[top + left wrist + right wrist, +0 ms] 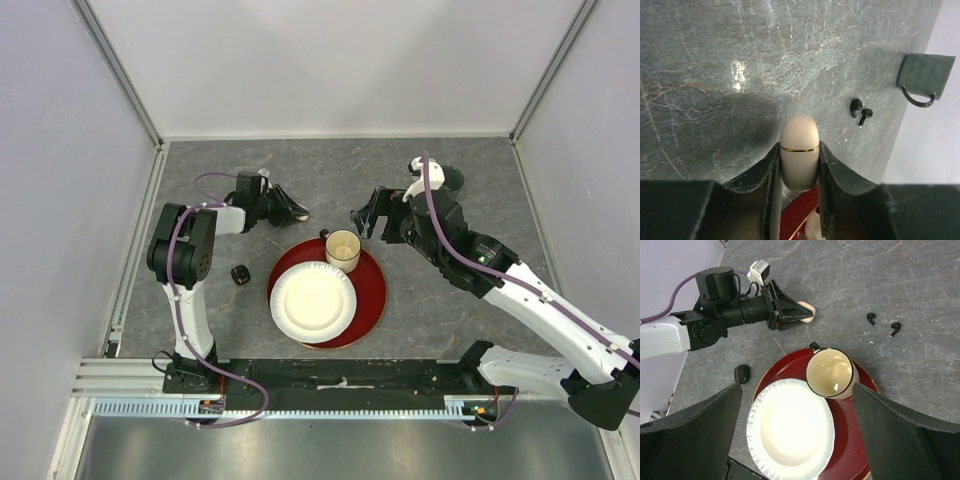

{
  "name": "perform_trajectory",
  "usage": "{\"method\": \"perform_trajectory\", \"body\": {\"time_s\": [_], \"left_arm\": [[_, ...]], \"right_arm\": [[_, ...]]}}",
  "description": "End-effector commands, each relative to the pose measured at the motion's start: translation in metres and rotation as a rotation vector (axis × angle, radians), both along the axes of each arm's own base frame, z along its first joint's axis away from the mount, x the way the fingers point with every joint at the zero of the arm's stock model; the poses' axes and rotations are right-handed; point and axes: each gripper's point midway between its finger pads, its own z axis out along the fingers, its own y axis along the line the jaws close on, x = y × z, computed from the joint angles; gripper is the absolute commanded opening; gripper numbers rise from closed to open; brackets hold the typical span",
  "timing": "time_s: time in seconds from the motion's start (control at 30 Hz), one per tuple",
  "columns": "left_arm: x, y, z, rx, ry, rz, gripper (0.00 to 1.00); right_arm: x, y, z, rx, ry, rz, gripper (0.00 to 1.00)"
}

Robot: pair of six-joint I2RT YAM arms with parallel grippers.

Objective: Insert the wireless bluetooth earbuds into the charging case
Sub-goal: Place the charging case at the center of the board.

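My left gripper (799, 149) is shut on a cream charging case (799, 142) with a gold seam, its lid closed, and holds it low over the grey table. The top view shows this left gripper (298, 210) left of the tray. Two black earbuds (860, 111) lie loose on the table beyond the case, apart from it; the right wrist view has them too, one earbud (871, 318) beside the other (895, 328). My right gripper (796, 390) hangs open and empty above the plate and cup, and its place in the top view is right of the cup (368, 215).
A red tray (372, 290) carries a white plate (312, 301) and a cream cup (342, 249). A small black case (240, 274) lies left of the tray. A dark mug (925, 77) stands upright near the far wall. Walls enclose the table on three sides.
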Motion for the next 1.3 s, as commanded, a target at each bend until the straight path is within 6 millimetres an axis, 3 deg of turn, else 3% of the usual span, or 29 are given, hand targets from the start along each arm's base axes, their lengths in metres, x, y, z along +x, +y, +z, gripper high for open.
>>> {"method": "perform_trajectory", "body": {"time_s": [0.0,0.1,0.33,0.6,0.83,1.03,1.07,1.17,1.2,1.27], "left_arm": [[0.013,0.006,0.006,0.013,-0.009,0.05,0.29],[0.012,0.01,0.003,0.03,0.006,0.061,0.36],[0.007,0.016,-0.004,0.059,0.032,0.075,0.38],[0.0,0.026,-0.009,0.12,0.049,0.083,0.55],[-0.012,0.04,-0.011,0.202,0.059,0.098,0.59],[-0.016,0.051,0.005,0.26,0.018,0.101,0.63],[-0.014,0.054,0.018,0.271,-0.016,0.116,0.63],[-0.017,0.065,0.031,0.332,-0.053,0.129,0.64],[-0.018,0.07,0.046,0.358,-0.092,0.124,0.64],[-0.026,0.083,0.052,0.422,-0.106,0.143,0.64]], "right_arm": [[0.002,0.003,0.004,-0.004,-0.01,0.018,0.98],[0.002,0.004,0.005,-0.007,-0.013,0.021,0.98],[0.001,0.004,0.003,-0.003,-0.009,0.026,0.98],[-0.002,0.001,0.001,0.002,-0.004,0.023,0.98],[-0.005,0.001,-0.001,0.007,0.0,0.031,0.98],[-0.006,0.004,-0.003,0.008,0.007,0.046,0.98],[-0.006,0.004,-0.003,0.009,0.009,0.047,0.98],[-0.007,0.004,-0.004,0.008,0.011,0.049,0.98],[-0.007,0.004,-0.005,0.006,0.012,0.047,0.98],[-0.007,0.005,-0.005,0.006,0.013,0.05,0.98]]}}
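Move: The left fingers still grip the charging case, its middle about 1 cm ahead and 1 cm to the right of the hand point, 1 cm lower, just above or on the bare board where it belongs. The nearer earbud lies some 15 cm to the left hand's right, level with it; the farther about 19 cm right and 1 cm back. The mug stands roughly 12 cm back and 12 cm right. From the right hand, the case is about 17 cm ahead, 20 cm left and 27 cm below. The left fingers let go of the charging case, opening from about a third to nearly two thirds after the hand settles about 1 cm down and slightly left. The hand then draws away leftward with gathering speed, ending about 5 cm left and 2 cm back, just starting to rise, its left side rolling up some 15 degrees. ##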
